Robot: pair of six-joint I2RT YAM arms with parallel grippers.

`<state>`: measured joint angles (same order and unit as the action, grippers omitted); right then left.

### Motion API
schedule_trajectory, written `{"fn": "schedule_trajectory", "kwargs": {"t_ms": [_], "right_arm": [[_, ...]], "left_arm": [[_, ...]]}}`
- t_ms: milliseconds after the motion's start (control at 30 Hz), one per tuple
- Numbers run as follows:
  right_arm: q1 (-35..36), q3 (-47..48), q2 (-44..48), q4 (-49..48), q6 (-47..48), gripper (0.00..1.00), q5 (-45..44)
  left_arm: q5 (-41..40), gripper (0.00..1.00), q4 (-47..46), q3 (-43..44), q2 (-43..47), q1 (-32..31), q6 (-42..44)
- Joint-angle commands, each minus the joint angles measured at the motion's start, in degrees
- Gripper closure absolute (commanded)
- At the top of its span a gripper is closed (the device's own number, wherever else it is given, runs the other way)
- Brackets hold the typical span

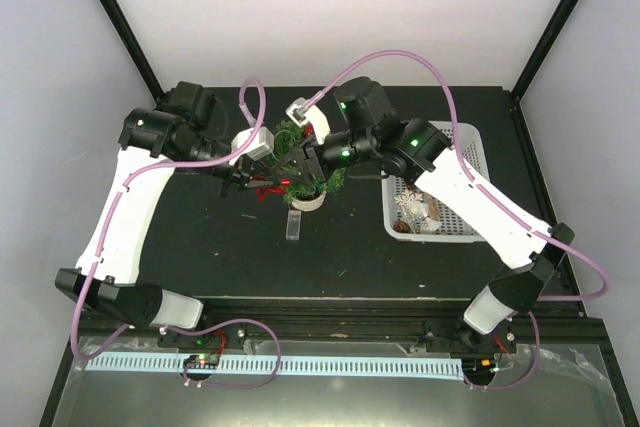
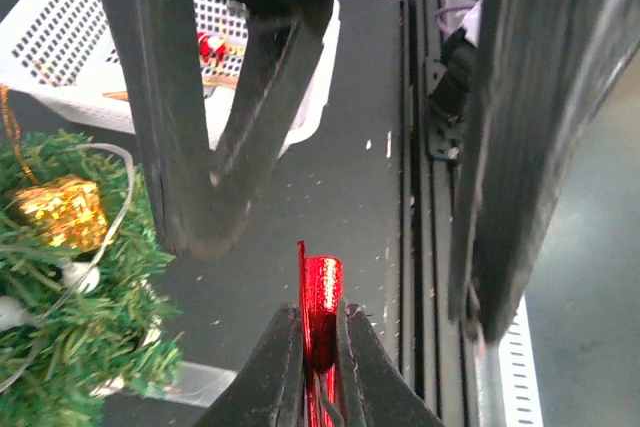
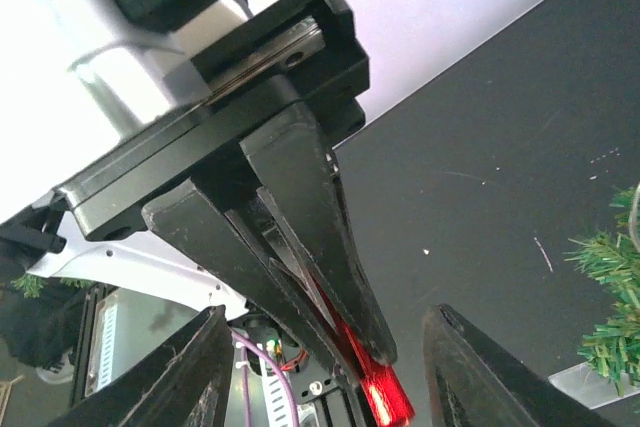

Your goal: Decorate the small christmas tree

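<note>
The small christmas tree (image 1: 298, 152) stands on its beige base (image 1: 308, 200) at mid table; its green branches show in the left wrist view (image 2: 70, 347) and at the right edge of the right wrist view (image 3: 612, 317). A gold box ornament (image 2: 60, 212) hangs on it. My left gripper (image 1: 243, 183) (image 2: 322, 312) is shut on a flat red glittery ornament (image 2: 322, 292) (image 3: 388, 397) just left of the tree. My right gripper (image 1: 290, 169) (image 3: 325, 319) is open, its fingers (image 3: 195, 377) standing either side of the left gripper's tips without touching the ornament.
A white perforated basket (image 1: 460, 142) (image 2: 55, 57) holding loose ornaments (image 1: 415, 209) sits right of the tree. A small clear block (image 1: 293, 224) lies in front of the tree's base. A black frame rail (image 2: 425, 247) runs along the table's near edge.
</note>
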<state>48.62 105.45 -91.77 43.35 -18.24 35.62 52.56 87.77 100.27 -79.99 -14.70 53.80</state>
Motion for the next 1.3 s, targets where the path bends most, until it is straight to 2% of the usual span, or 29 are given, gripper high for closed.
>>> {"fn": "schedule_trajectory", "kwargs": {"t_ms": [0, 333, 400, 533, 733, 933, 1067, 1167, 1267], "right_arm": [[1.06, 0.84, 0.25, 0.68, -0.08, 0.49, 1.04], [1.47, -4.50, 2.35, 0.29, -0.50, 0.65, 0.59], [1.53, -4.93, 2.54, 0.21, -0.49, 0.74, 0.55], [1.57, -5.24, 3.10, -0.72, -0.73, 0.98, -0.63], [1.63, -5.45, 3.97, -2.08, -1.18, 0.99, -2.12], [1.58, -6.55, 6.14, -3.12, -2.15, 0.99, -7.41], [1.41, -6.73, 7.57, -3.57, -3.10, 0.99, -11.84], [0.81, -7.02, 8.85, -4.24, -4.37, 0.99, -14.01], [0.20, -8.08, 10.05, -5.45, -5.85, 0.99, -15.05]], "left_arm": [[7.46, 0.99, 1.39, -0.87, 0.11, -0.16, -2.80], [8.13, 0.98, 1.37, -1.57, -0.24, -0.15, -3.52], [8.38, 0.98, 1.36, -1.52, -0.21, -0.15, -3.60], [8.68, 0.98, 1.38, -1.56, -0.55, -0.18, -4.19], [8.32, 0.98, 1.34, -2.85, -0.38, -0.24, -4.48], [7.72, 0.75, 1.22, -3.68, -0.74, 0.68, -5.92], [8.35, 0.50, 1.25, -4.49, -0.83, 1.89, -6.28], [9.11, 0.41, 1.21, -4.73, -0.48, 2.96, -6.30], [11.64, 0.40, 0.92, -5.01, -0.76, 5.11, -7.07]]}}
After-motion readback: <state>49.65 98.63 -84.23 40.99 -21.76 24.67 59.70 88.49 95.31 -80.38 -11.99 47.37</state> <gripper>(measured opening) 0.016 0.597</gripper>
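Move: The red star is edge-on in the shut left fingers, its middle roughly 2 cm to that hand's right and 1 cm below. From the open right hand the star's middle is about 3 cm left, 1 cm back and 2 cm down. The tree stands some 10 cm ahead of the right hand, 3 cm to its right and 18 cm lower; the clear box lies about 5 cm ahead, 1 cm left and 32 cm below. Down by just over 2 cm and slightly back, the right hand settles over the star's near part while closing, and pinches it between its fingers. The left hand holds nearly still, then opens wide and lets go, its wrist tilting some 10 degrees. The right hand then draws the star away, up and to the right about 3 cm and a little forward, turning clockwise about 10 degrees. ##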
